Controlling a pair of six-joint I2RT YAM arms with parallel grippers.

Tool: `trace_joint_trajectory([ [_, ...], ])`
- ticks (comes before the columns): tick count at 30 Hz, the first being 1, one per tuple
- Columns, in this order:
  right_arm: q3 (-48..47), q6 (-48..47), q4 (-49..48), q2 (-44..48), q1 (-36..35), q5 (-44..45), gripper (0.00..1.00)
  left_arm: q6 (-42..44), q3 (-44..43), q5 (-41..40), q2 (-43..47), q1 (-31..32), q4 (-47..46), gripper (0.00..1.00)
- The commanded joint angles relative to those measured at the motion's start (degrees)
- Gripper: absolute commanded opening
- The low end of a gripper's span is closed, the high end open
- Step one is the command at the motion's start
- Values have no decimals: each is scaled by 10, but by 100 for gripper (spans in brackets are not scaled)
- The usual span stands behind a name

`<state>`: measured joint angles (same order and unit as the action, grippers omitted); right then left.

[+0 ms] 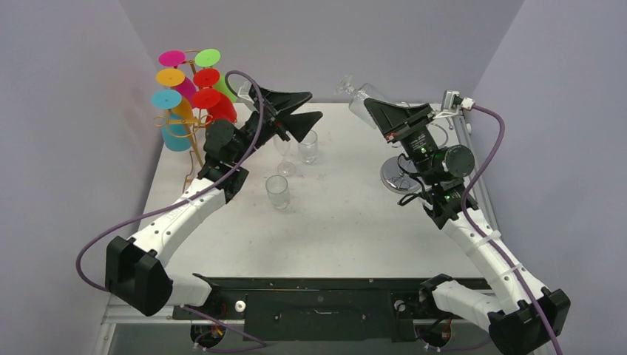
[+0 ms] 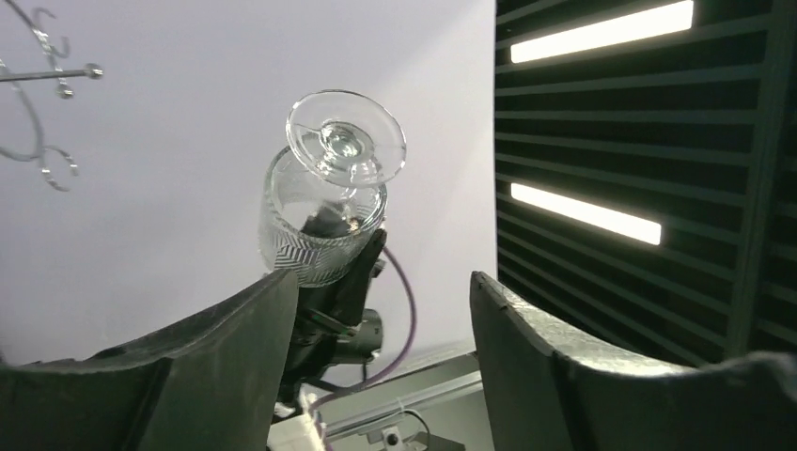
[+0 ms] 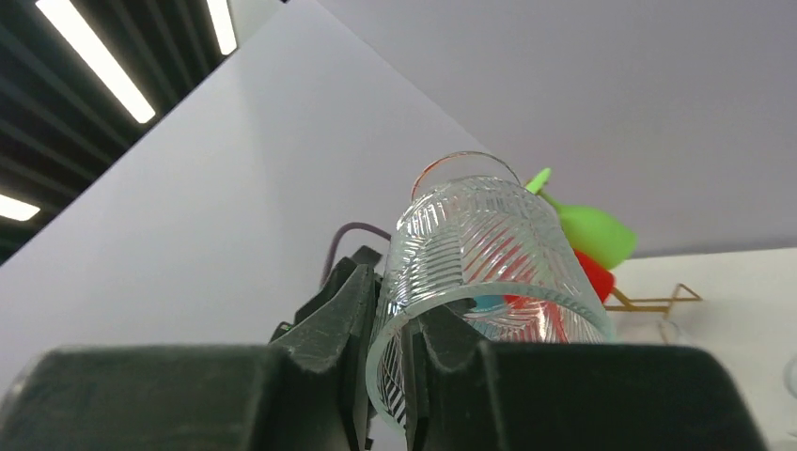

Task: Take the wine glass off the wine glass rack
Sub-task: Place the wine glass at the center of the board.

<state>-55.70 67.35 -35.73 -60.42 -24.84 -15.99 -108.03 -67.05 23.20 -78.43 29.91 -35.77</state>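
Note:
A clear ribbed wine glass [image 1: 360, 100] hangs in the air at the back right, tilted with its foot [image 2: 345, 139] uppermost. My right gripper [image 1: 381, 111] is shut on the bowl's wall near the rim [image 3: 489, 254], one finger inside the bowl and one outside [image 3: 399, 301]. My left gripper [image 1: 304, 108] is open and holds nothing, left of the glass and apart from it [image 2: 381, 282]. A gold wine glass rack [image 1: 194, 140] hung with coloured glasses stands at the back left. Hooks of a chrome rack [image 2: 47, 75] show in the left wrist view.
Three clear glasses stand mid-table [image 1: 277, 191] [image 1: 308, 146] [image 1: 283, 151], below the left gripper. The chrome rack's round base [image 1: 395, 177] sits beside the right arm. Purple walls close in on the left, the back and the right. Green and red glasses [image 3: 587, 235] show behind the held one.

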Motion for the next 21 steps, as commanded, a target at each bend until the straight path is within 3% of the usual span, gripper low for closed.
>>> trace_joint_trajectory([
  [1, -68, -103, 154, 40, -1, 50, 0, 113, 37, 25, 47, -22, 41, 70],
  [3, -102, -126, 239, 43, -2, 58, 0, 160, 45, 28, 64, -32, 86, 85],
  [7, -184, -182, 372, 21, -6, 74, 0, 278, 44, 31, 107, -56, 210, 100],
  [9, -226, -209, 476, 1, -13, 83, 0, 326, 38, 33, 129, -80, 258, 97],
  [15, -321, -275, 644, -73, -59, 146, 0, 447, -7, 52, 175, -125, 389, 96],
  [21, -424, -314, 771, -184, -134, 235, 0, 622, -108, -22, 205, -129, 589, 96],
])
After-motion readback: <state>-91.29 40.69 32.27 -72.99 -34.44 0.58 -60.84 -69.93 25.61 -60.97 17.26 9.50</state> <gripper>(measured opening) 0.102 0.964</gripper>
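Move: The right hand already holds the clear wine glass; the board's centre, where it is to go, lies some 12 cm ahead, 10 cm left and 45 cm below. From this hand, all far below, the straight tumbler stands about 22 cm ahead and 12 left, the nearer tumbler 6 ahead and 20 left, the flute 18 ahead and 18 left. From the empty left hand the centre is about 10 cm ahead, straight on sideways, 45 below. Keeping its pinch on the wine glass wall by the rim, the right hand first drifts slightly right and forward while rolling over, then sinks faster towards the board's centre, some 8 cm down and a little forward in all, its fingers tipping from pointing well up to slightly below level. The left hand, already clear of the wine glass, backs away from it to the left and down by about 9 and 7 cm, opening its half-open fingers fully and turning them down to level. ##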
